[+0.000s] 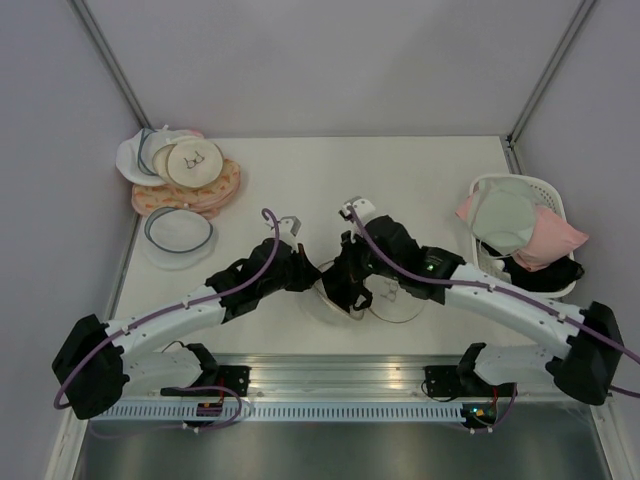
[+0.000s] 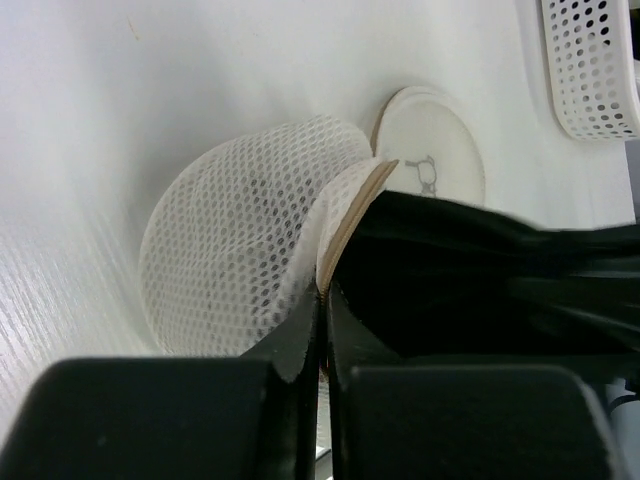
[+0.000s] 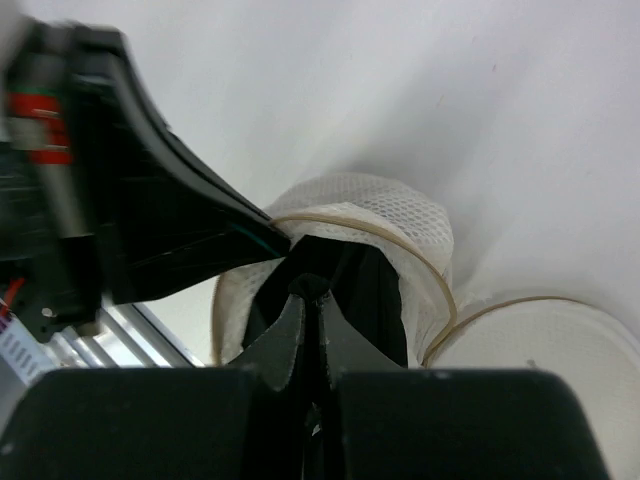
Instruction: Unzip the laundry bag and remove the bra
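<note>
The laundry bag [image 1: 398, 303] lies open at the table's near middle, under both wrists. In the left wrist view its cream mesh dome [image 2: 240, 250] bulges to the left, and its round face with the black outline [image 2: 430, 155] lies flat behind. My left gripper [image 2: 325, 300] is shut on the bag's tan zipper rim [image 2: 355, 205]. In the right wrist view the bag's mouth gapes wide and the black bra [image 3: 370, 290] fills it. My right gripper [image 3: 316, 292] is shut on a fold of the bra above the mouth. The left gripper's fingers [image 3: 200, 235] hold the rim beside it.
A pile of pink and cream pouches [image 1: 185, 170] sits at the back left, with a flat white disc with a grey-blue rim [image 1: 180, 230] in front of it. A white perforated basket [image 1: 545, 190] holding pale green and pink garments stands at the right edge.
</note>
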`<state>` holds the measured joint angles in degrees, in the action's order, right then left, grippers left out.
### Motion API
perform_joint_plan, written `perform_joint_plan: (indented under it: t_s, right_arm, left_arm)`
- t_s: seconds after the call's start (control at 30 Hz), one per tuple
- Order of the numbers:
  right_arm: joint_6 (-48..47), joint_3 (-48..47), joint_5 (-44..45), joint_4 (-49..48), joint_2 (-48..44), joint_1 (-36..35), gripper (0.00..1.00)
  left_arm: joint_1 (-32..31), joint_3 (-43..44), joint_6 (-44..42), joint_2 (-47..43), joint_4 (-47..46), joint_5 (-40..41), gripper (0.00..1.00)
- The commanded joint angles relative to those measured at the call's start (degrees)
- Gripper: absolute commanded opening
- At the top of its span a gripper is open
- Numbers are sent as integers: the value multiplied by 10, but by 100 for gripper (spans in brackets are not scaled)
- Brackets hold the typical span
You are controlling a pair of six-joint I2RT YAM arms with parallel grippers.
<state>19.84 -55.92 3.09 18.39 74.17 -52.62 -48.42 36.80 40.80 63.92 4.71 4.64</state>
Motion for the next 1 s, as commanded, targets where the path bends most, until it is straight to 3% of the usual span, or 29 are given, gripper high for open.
perform_joint_plan:
  t_s: [0.0,0.13,0.37,0.43,0.6,0.67,0.87,0.97]
  right_arm:
    - [-3,-20,39,-22,-98,0,0]
    - [-20,-54,151,4,-150,0,1]
    - [-21,-135,427,92,-143,16,1]
    - [-25,-153,453,95,-135,44,1]
    - [-46,-172,482,69,-119,165,1]
    - [-38,-197,456,73,-103,217,0]
    - [0,-243,370,53,-68,461,0]
    - [13,-270,364,48,-51,511,1]
  left_arm:
    - [-3,-4,-7,12,1,19,2]
    - [-3,-23,4,16,-17,14,2]
    - [-3,-37,12,14,-30,22,2]
    - [-3,-42,16,9,-32,24,2]
    - [-3,-47,18,-4,-30,38,2]
    - [-2,-47,19,-8,-25,40,2]
    - [-2,-40,21,-20,-3,29,2]
    - [-1,-36,20,-27,9,24,2]
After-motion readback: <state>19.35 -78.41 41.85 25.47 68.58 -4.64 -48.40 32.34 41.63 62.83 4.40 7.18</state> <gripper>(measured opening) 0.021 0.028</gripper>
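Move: The white basket is about 42 cm to the right of the right hand, which grips the black bra, some 10 cm farther forward and about 9 cm lower. The open laundry bag sits just under that hand, about 12 cm below and 4 cm back; its lid is 13 cm to the right, 4 cm back and 15 cm down. From the left hand, pinching the bag's rim, the bag's middle is about 5 cm right, 4 cm back and 8 cm down. Lift the right hand sharply about 15 cm, keeping its shut grip so the bra is drawn up out of the bag. Then sweep far right and somewhat forward towards the white basket, still rising slightly, swinging the wrist about 80 degrees clockwise and tipping the fingers up. Keep the left gripper pinched on the rim and let it sink some 3 cm. ##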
